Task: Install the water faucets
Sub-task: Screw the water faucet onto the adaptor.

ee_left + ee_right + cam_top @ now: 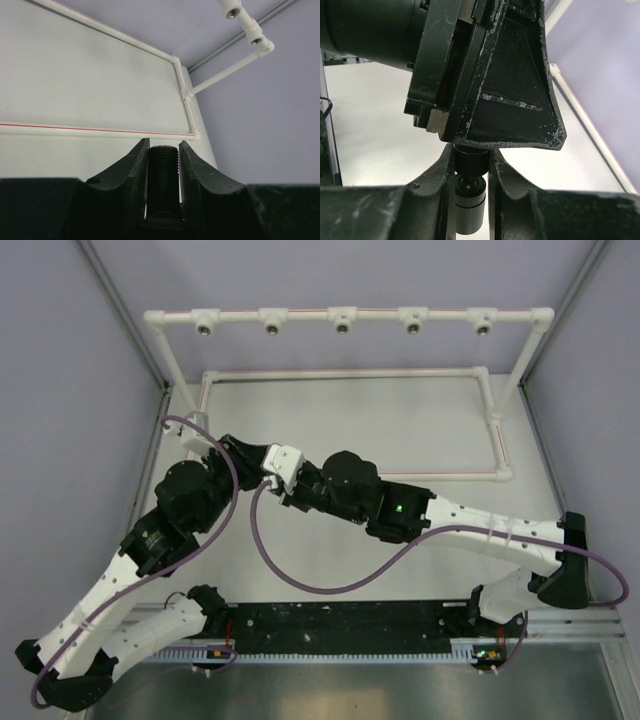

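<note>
A black water faucet's threaded stem (pixel 164 165) stands upright between the fingers of my left gripper (pixel 164 145), which is shut on it. In the right wrist view the left gripper (pixel 495 75) hangs just above my right gripper (pixel 470 152). The right gripper's jaws press both sides of the faucet's black round end (pixel 470 160), and a grey cylinder part (pixel 470 210) sits below that end. In the top view both grippers meet over the table's left middle, left gripper (pixel 262 462) against right gripper (pixel 292 490), and they hide the faucet there.
A white pipe frame (pixel 342 315) with several metal-ringed sockets (pixel 231 11) spans the back. Its floor loop (pixel 350 373) lies on the table behind the grippers. Purple cables (pixel 330 585) trail from both arms. A black rail (pixel 340 625) runs along the near edge.
</note>
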Action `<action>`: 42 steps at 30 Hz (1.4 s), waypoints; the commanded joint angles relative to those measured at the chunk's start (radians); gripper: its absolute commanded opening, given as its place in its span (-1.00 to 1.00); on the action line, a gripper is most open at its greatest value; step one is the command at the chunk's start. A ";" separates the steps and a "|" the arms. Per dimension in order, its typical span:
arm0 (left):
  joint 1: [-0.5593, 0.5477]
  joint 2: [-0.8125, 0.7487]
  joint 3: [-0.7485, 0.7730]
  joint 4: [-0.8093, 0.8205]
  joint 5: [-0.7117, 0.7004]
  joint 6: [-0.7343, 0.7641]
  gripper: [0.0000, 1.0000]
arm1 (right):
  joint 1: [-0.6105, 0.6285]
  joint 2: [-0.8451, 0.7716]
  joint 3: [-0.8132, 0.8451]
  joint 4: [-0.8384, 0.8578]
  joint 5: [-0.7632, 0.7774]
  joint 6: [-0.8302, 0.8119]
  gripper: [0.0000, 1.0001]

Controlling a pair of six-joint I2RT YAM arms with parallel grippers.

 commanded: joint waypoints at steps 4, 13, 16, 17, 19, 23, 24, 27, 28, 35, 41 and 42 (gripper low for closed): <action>-0.004 -0.114 -0.078 0.299 0.258 0.098 -1.00 | -0.010 -0.013 0.050 -0.089 -0.235 0.037 -1.00; -0.004 -0.217 -0.199 0.707 0.662 0.113 -1.00 | -0.217 -0.072 -0.068 0.210 -0.956 0.483 -1.00; -0.004 -0.213 -0.225 0.836 0.765 0.090 -1.00 | -0.259 -0.070 -0.120 0.485 -1.143 0.706 -1.00; -0.004 -0.207 -0.234 0.877 0.799 0.075 -1.00 | -0.268 -0.061 -0.131 0.582 -1.194 0.796 -1.00; -0.004 -0.195 -0.242 0.951 0.868 0.047 -1.00 | -0.279 -0.038 -0.145 0.733 -1.260 0.934 -1.00; -0.004 -0.158 -0.244 1.075 0.992 -0.012 -1.00 | -0.287 -0.016 -0.140 0.827 -1.318 1.053 -1.00; -0.004 -0.155 -0.244 1.086 1.010 -0.019 -1.00 | -0.291 -0.022 -0.137 0.803 -1.317 1.038 -1.00; -0.004 -0.161 -0.233 1.027 0.971 0.009 -1.00 | -0.319 -0.084 -0.111 0.558 -1.236 0.830 -0.57; -0.005 -0.173 -0.230 0.970 0.937 0.032 -1.00 | -0.317 -0.116 -0.096 0.446 -1.180 0.711 -0.37; -0.004 -0.213 -0.167 0.545 0.481 0.138 -1.00 | -0.317 -0.210 -0.048 0.061 -0.773 0.369 0.02; -0.005 -0.112 -0.029 0.220 0.121 0.078 -1.00 | -0.212 -0.208 -0.086 0.051 -0.466 0.233 0.20; -0.005 -0.096 -0.009 0.188 0.089 0.060 -1.00 | -0.184 -0.203 -0.088 0.051 -0.405 0.196 0.19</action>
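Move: The adaptor's upper collar already sits between the right fingertips; it lies about 3 cm to the left hand's right, 3 cm below and 1 cm back. The adaptor's lower barrel hangs roughly 3 cm right of the right hand, 4 cm below and 1 cm back. The faucet's threaded end sticks out some 2 cm left of the left hand, 2 cm above and 1 cm ahead. The adaptor's collar, still pinched by the right fingers, is twisted against the faucet kept in the left grip. The left hand swings back about 15 cm and up 10, turning clockwise and tipping its fingers up; the right follows back and up, turning some 50 degrees counter-clockwise. Then the right opens, and both come forward and unwind, the right drawing off to the right of the collar. ##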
